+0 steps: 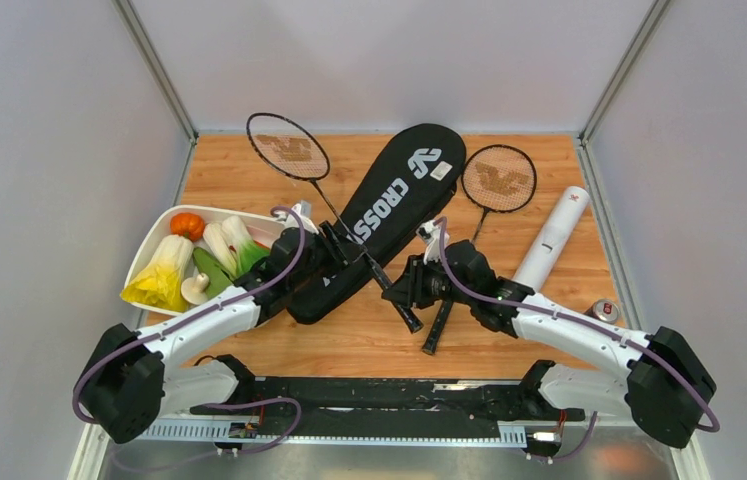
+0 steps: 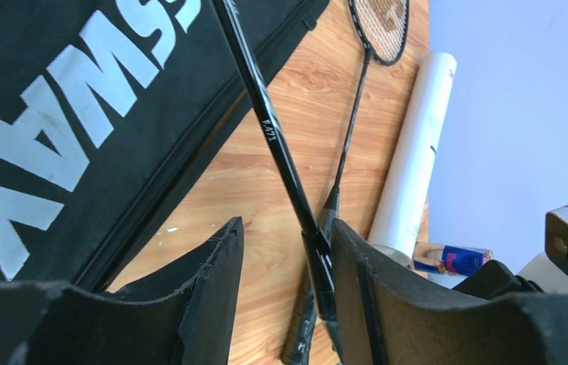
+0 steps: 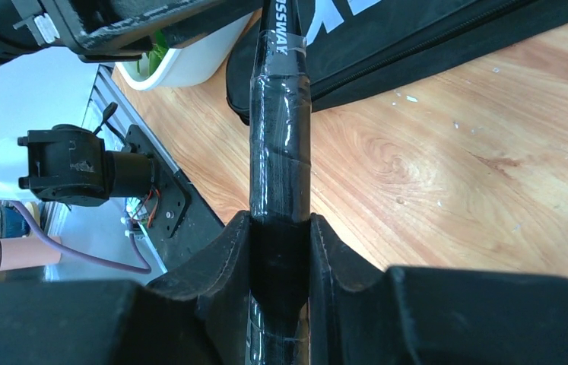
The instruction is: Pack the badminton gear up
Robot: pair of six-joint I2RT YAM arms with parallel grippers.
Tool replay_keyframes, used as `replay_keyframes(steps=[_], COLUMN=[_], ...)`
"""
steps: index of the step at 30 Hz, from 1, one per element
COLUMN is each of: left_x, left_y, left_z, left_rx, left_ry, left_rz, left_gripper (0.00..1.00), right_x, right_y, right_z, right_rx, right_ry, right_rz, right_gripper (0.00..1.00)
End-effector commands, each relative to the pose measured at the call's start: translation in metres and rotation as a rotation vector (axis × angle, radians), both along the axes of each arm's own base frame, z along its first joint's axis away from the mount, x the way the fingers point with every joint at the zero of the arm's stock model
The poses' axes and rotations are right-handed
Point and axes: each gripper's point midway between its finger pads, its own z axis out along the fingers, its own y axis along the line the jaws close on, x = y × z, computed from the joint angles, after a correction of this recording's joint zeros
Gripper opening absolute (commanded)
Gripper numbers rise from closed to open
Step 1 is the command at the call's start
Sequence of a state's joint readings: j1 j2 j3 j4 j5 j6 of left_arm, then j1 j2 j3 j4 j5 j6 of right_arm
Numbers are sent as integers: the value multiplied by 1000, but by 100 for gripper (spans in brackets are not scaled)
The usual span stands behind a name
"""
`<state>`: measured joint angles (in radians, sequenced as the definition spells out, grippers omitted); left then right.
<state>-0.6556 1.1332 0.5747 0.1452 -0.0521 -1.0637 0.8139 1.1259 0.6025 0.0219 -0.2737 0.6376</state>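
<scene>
One black racket (image 1: 289, 146) lies slanted across the black CROSSWAY bag (image 1: 395, 196), head at the back left. Its plastic-wrapped handle (image 3: 280, 137) sits between the pads of my right gripper (image 3: 280, 243), which is shut on it over the wood just in front of the bag. My left gripper (image 2: 287, 228) straddles the same racket's shaft (image 2: 269, 125) near the cone. Its jaws stand apart, the shaft resting against the right-hand finger (image 2: 356, 266) with a wide gap to the other. The second racket (image 1: 498, 178) lies on the table, handle toward me. A long white tube (image 1: 552, 238) lies right of it.
A white tray (image 1: 149, 250) of toy vegetables sits at the left, close to my left arm. A small can (image 1: 604, 309) stands near the tube's near end. The second racket's handle (image 2: 299, 334) lies on the wood below my right gripper. Grey walls close in three sides.
</scene>
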Motion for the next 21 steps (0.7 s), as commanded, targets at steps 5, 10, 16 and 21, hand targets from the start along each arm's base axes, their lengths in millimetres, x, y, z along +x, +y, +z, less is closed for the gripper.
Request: replay_keyframes(steps=[5,10,16,21], left_x=[-8,-15,-27,-41], left_y=[-19,-22,-21,-29], left_z=[11,12,22,26], left_rx=[-109,-97,-53,-31], left_ry=[-35,-45,-90,-100], left_rz=[-76,-128,-207,-321], left_gripper=[43,6,0,0], right_x=[8,8,9,13], right_y=[25,31,26,20], right_z=[44,40,54,89], right_rx=[156,151,169,215], right_ry=[-101,-89,-143,-248], right_rz=[-95,-95,-101,-97], right_gripper=[0,2,42,69])
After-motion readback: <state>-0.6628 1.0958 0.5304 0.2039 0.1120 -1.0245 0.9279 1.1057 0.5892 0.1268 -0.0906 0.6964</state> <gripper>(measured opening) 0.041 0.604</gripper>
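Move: The lifted racket, already gripped by its handle in the right hand, has its lower shaft just above the grip some 3 cm to the right of the left hand point, level with it. From the right hand that spot is about 9 cm ahead, 7 cm left and 3 cm higher. The black bag's middle lies some 13 cm ahead, 8 cm right and 13 cm below the left hand; the second racket's handle is about 11 cm right of and 13 cm below the right hand. The racket's lower shaft is pinched by the left fingers, which shut from half open while that hand eases about 2 cm right and the right hand carries the handle some 2 cm left to meet it. Only then does the right hand open, let go of the handle and start to rise; the left hand, keeping its hold, draws back and turns some 10 degrees clockwise. ##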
